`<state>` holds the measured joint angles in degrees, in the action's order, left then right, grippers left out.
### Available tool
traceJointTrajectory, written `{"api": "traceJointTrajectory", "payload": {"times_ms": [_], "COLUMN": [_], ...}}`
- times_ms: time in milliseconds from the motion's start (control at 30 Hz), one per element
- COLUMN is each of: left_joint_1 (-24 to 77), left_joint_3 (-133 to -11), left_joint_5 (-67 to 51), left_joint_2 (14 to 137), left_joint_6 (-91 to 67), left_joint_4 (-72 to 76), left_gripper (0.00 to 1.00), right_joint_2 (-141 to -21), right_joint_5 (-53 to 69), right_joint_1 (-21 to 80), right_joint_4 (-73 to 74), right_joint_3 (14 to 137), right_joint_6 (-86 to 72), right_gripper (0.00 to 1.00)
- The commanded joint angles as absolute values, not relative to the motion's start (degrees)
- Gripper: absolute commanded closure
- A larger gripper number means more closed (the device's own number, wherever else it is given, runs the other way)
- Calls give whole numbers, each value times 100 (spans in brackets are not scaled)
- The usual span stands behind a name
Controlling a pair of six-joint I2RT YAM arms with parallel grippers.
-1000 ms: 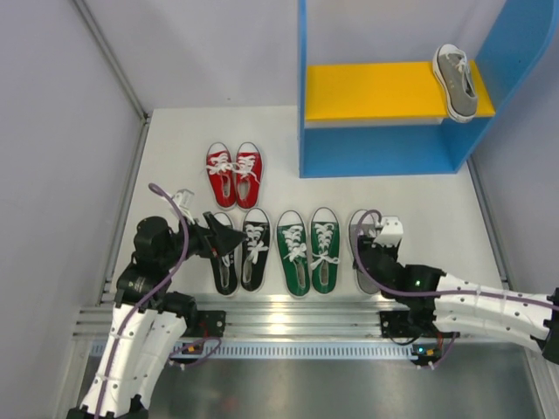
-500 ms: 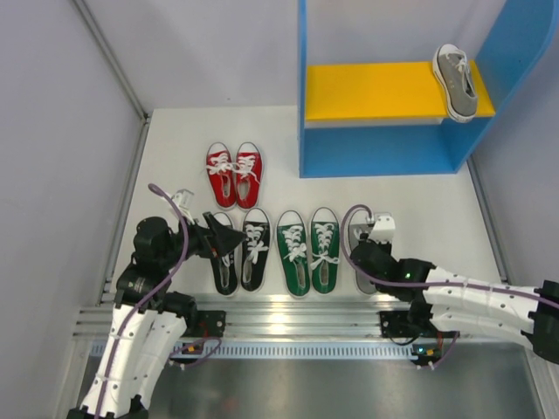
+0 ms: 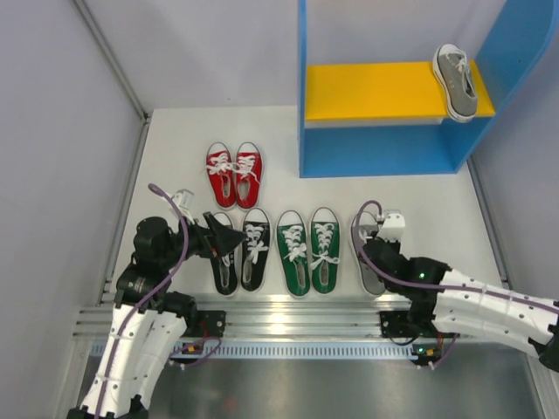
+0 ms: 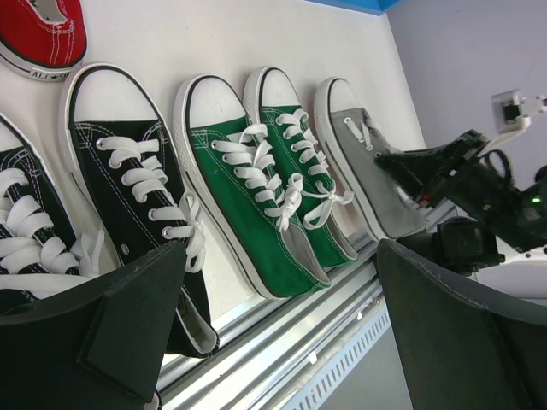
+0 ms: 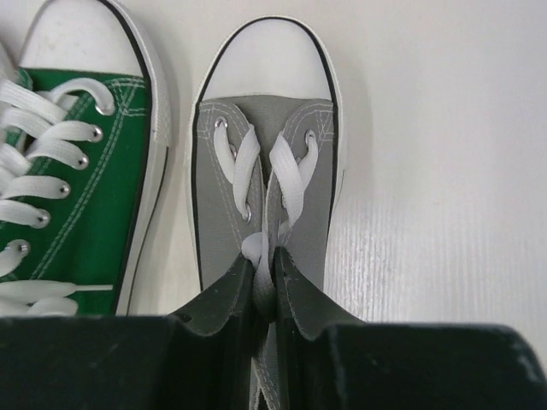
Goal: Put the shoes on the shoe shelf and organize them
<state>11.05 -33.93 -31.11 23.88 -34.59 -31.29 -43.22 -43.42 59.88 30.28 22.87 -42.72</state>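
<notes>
One grey shoe (image 3: 456, 80) lies on the yellow board (image 3: 376, 90) of the blue shoe shelf (image 3: 384, 150), at its right end. The other grey shoe (image 5: 265, 128) lies on the floor at the right end of the front row. My right gripper (image 5: 265, 278) is shut on its white laces and tongue; from above the gripper (image 3: 382, 249) covers most of the shoe. The green pair (image 3: 308, 250), black pair (image 3: 240, 250) and red pair (image 3: 234, 175) stand on the floor. My left gripper (image 3: 229, 238) is open and empty above the black pair (image 4: 128, 196).
A metal rail (image 3: 288, 314) runs along the near edge just behind the shoes' heels. Grey walls close in on the left and right. The shelf's lower bay (image 3: 384, 161) holds nothing I can see. The green shoe (image 5: 77, 162) lies right beside the grey one.
My right gripper shifted slightly left, then back right over the floor grey shoe. The left arm and the other shoes have not moved.
</notes>
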Motion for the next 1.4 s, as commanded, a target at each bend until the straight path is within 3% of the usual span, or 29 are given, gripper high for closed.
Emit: {"api": "traceJointTrajectory", "payload": {"times_ms": [0, 267, 433, 600, 700, 933, 1033, 1267, 1367], "left_joint_1": [1134, 1125, 1125, 1125, 1125, 1125, 1125, 1125, 1125], "left_joint_3": [-3410, -3436, -3489, -3480, -3480, -3551, -3542, -3463, -3375], "left_joint_5": [-3199, -3138, -3155, -3234, -3304, -3296, -3287, -3305, -3296], "left_joint_2": [2408, 2619, 2742, 2909, 3023, 3146, 3076, 2839, 2690], "left_joint_6": [-3507, -3498, -3489, -3533, -3568, -3498, -3498, -3577, -3612], "left_joint_4": [-2927, -2804, -2699, -2488, -2338, -2285, -2285, -2285, -2294], "left_gripper": [1, 1, 1, 1, 1, 1, 1, 1, 1], "right_joint_2": [-3685, -3410, -3498, -4076, -4533, -6141, -6898, -8726, -9122], "right_joint_5": [-4772, -5685, -6493, -6478, -5733, -2642, -1876, -485, -35], "right_joint_1": [5950, 5968, 5959, 5766, 5223, 2423, 1594, 493, 71], "right_joint_4": [3488, 3947, 3166, 1979, 1784, 2363, 2400, 3014, 3015], "right_joint_3": [3232, 4700, 5492, 6476, 7126, 8936, 9666, 11616, 11795], "right_joint_6": [-4044, -2726, -1025, 604, 853, 502, 483, 413, 202], "right_gripper": [100, 100, 100, 100, 100, 100, 100, 100, 100]}}
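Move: The right hand holds the second grey shoe by its tongue and laces. Its free spot on the yellow shelf is some 28 cm ahead, about 11 cm to the right and roughly 24 cm up; the first grey shoe stands about 8 cm to the right of that spot and level with it front to back. The nearer green shoe lies about 11 cm left of the right hand and 4 cm back, a little below. From the left hand, the shelf spot is some 28 cm ahead, 35 cm right and 10 cm up. Keeping its pinch on the tongue and laces, the right hand lifts the grey shoe almost straight up at first, edging right, while the wrist tips the toe up by some 30 degrees. Near the top of a rise of about 40 cm, the right hand sweeps forward, some 28 cm in all, over the yellow shelf towards the gap left of the first grey shoe, and finally sinks a few centimetres as the wrist starts to level. ##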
